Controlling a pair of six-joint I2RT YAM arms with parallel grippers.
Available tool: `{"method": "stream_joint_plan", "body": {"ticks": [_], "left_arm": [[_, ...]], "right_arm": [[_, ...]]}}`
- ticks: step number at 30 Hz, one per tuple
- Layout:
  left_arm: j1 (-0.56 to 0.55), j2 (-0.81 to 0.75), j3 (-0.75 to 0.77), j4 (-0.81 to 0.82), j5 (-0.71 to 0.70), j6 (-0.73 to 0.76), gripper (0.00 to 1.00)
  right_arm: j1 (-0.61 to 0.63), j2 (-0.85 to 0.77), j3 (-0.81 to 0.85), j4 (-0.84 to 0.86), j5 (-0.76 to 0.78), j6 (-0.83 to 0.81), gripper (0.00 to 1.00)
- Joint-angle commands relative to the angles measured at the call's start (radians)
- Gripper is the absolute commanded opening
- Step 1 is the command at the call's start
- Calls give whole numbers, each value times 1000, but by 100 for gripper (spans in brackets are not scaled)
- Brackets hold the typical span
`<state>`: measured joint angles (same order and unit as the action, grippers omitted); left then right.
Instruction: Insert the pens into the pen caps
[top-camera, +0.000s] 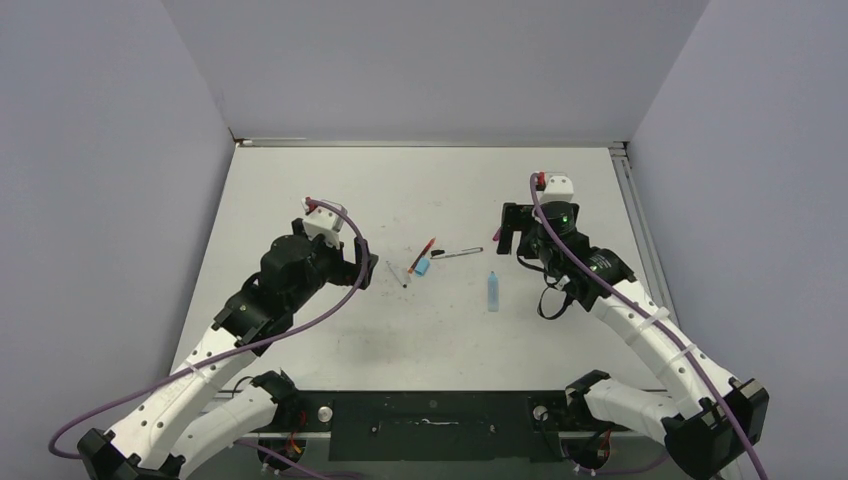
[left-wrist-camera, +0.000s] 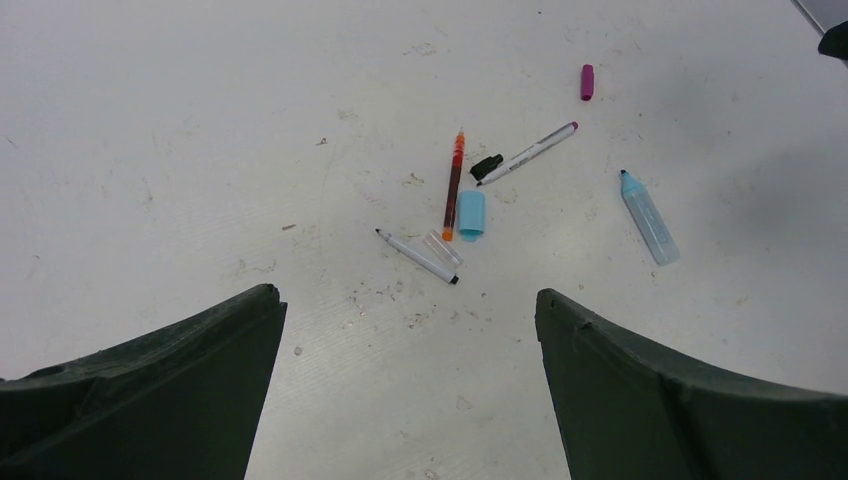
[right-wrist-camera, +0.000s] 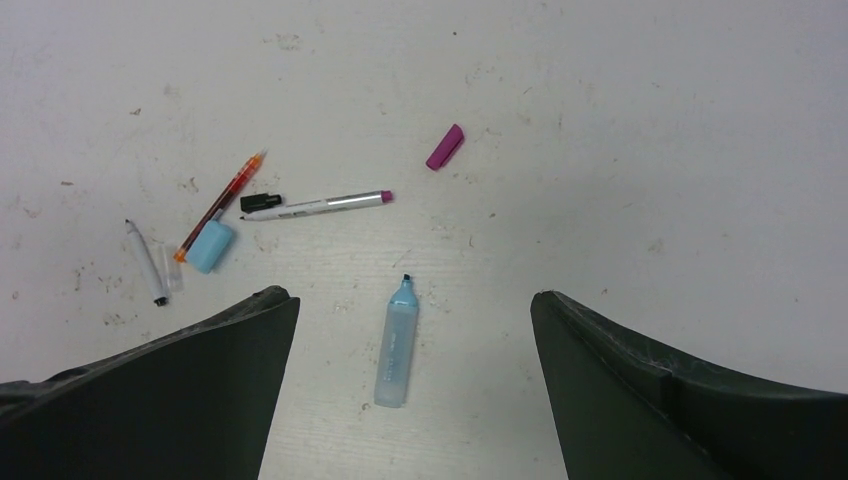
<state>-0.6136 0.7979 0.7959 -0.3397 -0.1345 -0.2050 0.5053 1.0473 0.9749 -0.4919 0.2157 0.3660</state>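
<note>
A red pen (left-wrist-camera: 453, 185), a grey-white pen with a purple end (left-wrist-camera: 527, 153) and a short white pen with a black tip (left-wrist-camera: 417, 256) lie together mid-table (top-camera: 300, 200). A stubby light-blue cap (left-wrist-camera: 470, 215) lies beside the red pen's lower end. A light-blue highlighter (right-wrist-camera: 396, 342), uncapped, lies apart to the right. My left gripper (left-wrist-camera: 408, 293) is open and empty, just left of the cluster (top-camera: 362, 265). My right gripper (right-wrist-camera: 412, 296) is open and empty, hovering above and behind the highlighter (top-camera: 512, 232).
A small black cap (left-wrist-camera: 486, 166) lies at the grey-white pen's tip. A clear cap (left-wrist-camera: 442, 248) lies against the short white pen. A purple cap (right-wrist-camera: 445, 146) lies alone farther back. Grey walls enclose the table on three sides.
</note>
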Motion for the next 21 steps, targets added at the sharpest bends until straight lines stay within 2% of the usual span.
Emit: {"method": "stream_joint_plan", "body": {"ticks": [1, 21], "left_arm": [[-4, -22, 8, 26, -13, 6, 96], [-10, -30, 8, 21, -14, 10, 96]], "right_arm": [[31, 31, -12, -27, -18, 39, 90], [140, 235, -46, -40, 0, 148, 94]]}}
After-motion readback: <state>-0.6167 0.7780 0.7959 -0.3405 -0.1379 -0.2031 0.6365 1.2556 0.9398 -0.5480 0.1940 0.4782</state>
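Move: The blue highlighter lies some 20 cm below the open right gripper, about 3 cm to its left and 2 cm ahead. The white marker is about 12 cm ahead and 11 cm left of this hand, and the magenta cap about 17 cm ahead and 1 cm left. The light-blue cap sits some 6 cm farther out than the highlighter and 16 cm left of it. From the left gripper the highlighter is about 6 cm ahead, 30 cm right and 22 cm below. Lower the empty right gripper about 9 cm towards the blue highlighter, carrying it some 4 cm left and nearly 3 cm back on the way down. Tip the fingers about 15 degrees more steeply towards the table and keep them wide open, still well clear of the highlighter. ##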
